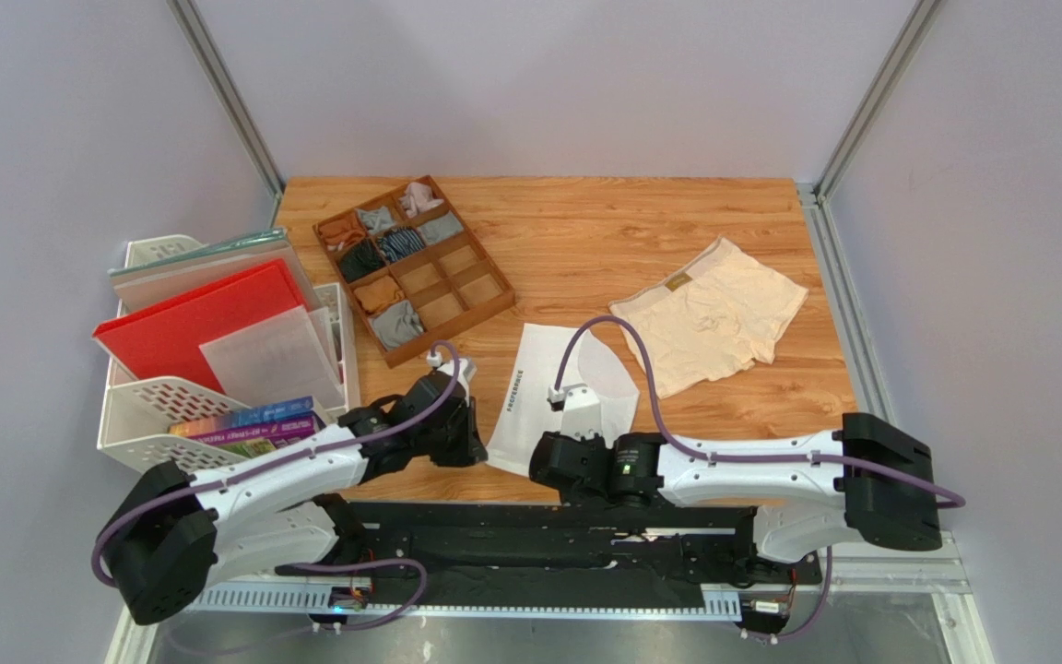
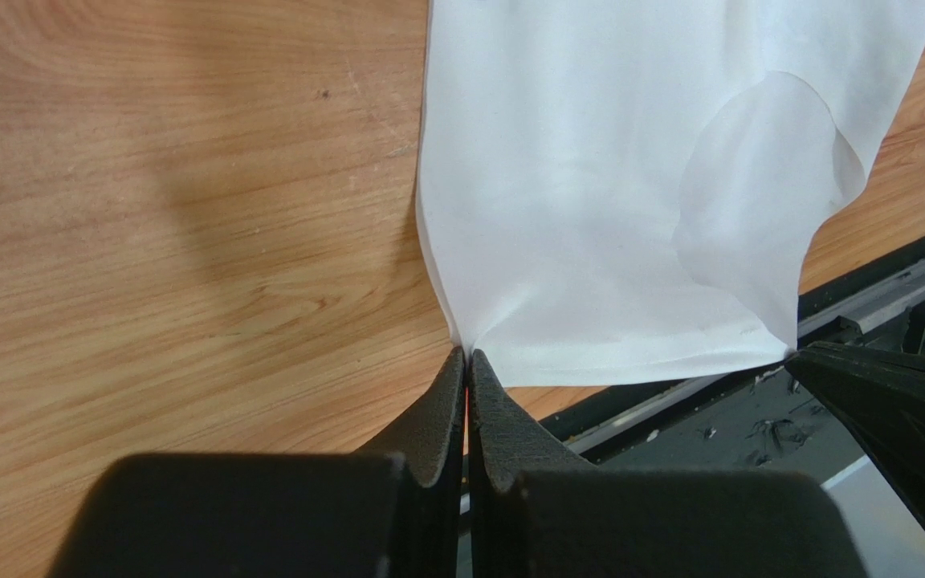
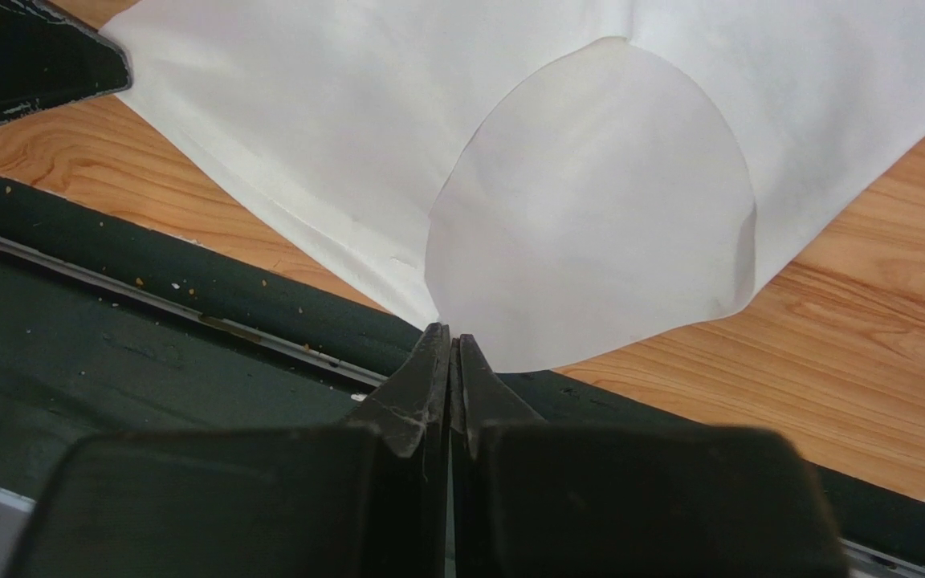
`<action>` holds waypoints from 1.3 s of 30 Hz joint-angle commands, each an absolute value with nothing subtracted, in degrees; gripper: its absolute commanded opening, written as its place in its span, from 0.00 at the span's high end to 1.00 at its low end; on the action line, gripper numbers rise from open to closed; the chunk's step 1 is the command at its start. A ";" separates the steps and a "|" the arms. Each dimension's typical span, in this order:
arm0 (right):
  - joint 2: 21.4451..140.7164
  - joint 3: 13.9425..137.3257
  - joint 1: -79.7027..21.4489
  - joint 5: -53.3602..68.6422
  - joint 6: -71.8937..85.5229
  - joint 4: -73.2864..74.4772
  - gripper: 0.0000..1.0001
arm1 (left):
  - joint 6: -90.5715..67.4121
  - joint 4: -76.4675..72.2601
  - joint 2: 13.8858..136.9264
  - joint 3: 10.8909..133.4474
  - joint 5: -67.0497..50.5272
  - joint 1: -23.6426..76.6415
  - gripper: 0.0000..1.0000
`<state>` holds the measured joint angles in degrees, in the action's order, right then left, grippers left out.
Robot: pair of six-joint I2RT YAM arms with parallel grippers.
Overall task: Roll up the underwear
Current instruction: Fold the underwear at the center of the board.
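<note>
The white underwear (image 1: 564, 388) lies flat at the table's near edge, its lettered waistband to the left. My left gripper (image 1: 479, 440) is shut on its near left corner, and the left wrist view shows the cloth (image 2: 576, 181) pinched at the fingertips (image 2: 467, 353). My right gripper (image 1: 545, 458) is shut on the near hem by the leg opening, where the white cloth (image 3: 347, 121) runs into the closed tips (image 3: 451, 335). The cream-beige underwear (image 1: 711, 324) lies spread out further back on the right, with no gripper on it.
A wooden divided tray (image 1: 484, 292) holding several small rolled garments stands at the back left. A white file rack (image 1: 149, 415) with a red folder (image 1: 204, 318) sits off the table's left side. The black base rail (image 1: 551, 533) runs just below the near table edge.
</note>
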<state>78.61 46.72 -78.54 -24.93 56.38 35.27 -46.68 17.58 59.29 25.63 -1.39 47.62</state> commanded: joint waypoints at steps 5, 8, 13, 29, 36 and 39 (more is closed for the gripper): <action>75.41 49.04 -75.33 -31.90 53.18 38.41 1.00 | -43.07 17.76 65.65 34.10 -0.09 47.81 1.00; 74.97 48.78 -73.39 -32.26 51.69 37.79 1.00 | -42.45 17.58 68.37 36.20 1.30 47.81 1.00; 75.15 48.78 -70.23 -32.43 49.31 36.48 1.00 | -41.75 17.23 72.68 40.07 2.46 47.73 1.00; 71.64 44.75 -63.37 -23.13 39.81 24.98 0.93 | -38.50 14.15 82.35 47.11 -2.72 43.42 1.00; 70.84 40.00 -60.56 -19.35 39.90 22.15 0.66 | -38.85 13.62 82.18 44.83 -2.37 43.42 1.00; 71.63 39.73 -60.47 -18.55 40.08 20.22 0.64 | -38.67 13.88 82.35 44.65 -2.20 43.42 1.00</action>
<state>71.94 40.05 -61.01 -20.95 40.40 25.74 -39.70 15.00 82.74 45.28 -1.69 43.40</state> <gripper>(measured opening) 0.353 0.003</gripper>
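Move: Both hands already hold the near corners of the white underwear, a few centimetres off the board. Its middle lies about 7 cm ahead and 11 cm right of the left hand, 3 cm lower; from the right hand, roughly 12 cm ahead and 1 cm left, 4 cm lower. From the left hand, the printed lettering is 10 cm ahead and 5 right, the divided box 30 ahead and 12 left, the cream shorts some 22 ahead and 36 right. Still pinching the near edge by its two corners, both hands carry it forward over the underwear, about 8 cm, easing 4 to 5 cm right and rising only slightly. The right fingers then open about a third and let go of their corner as that hand slips back a touch and dips; the left hand stops beside the lettering, keeping its grip. ##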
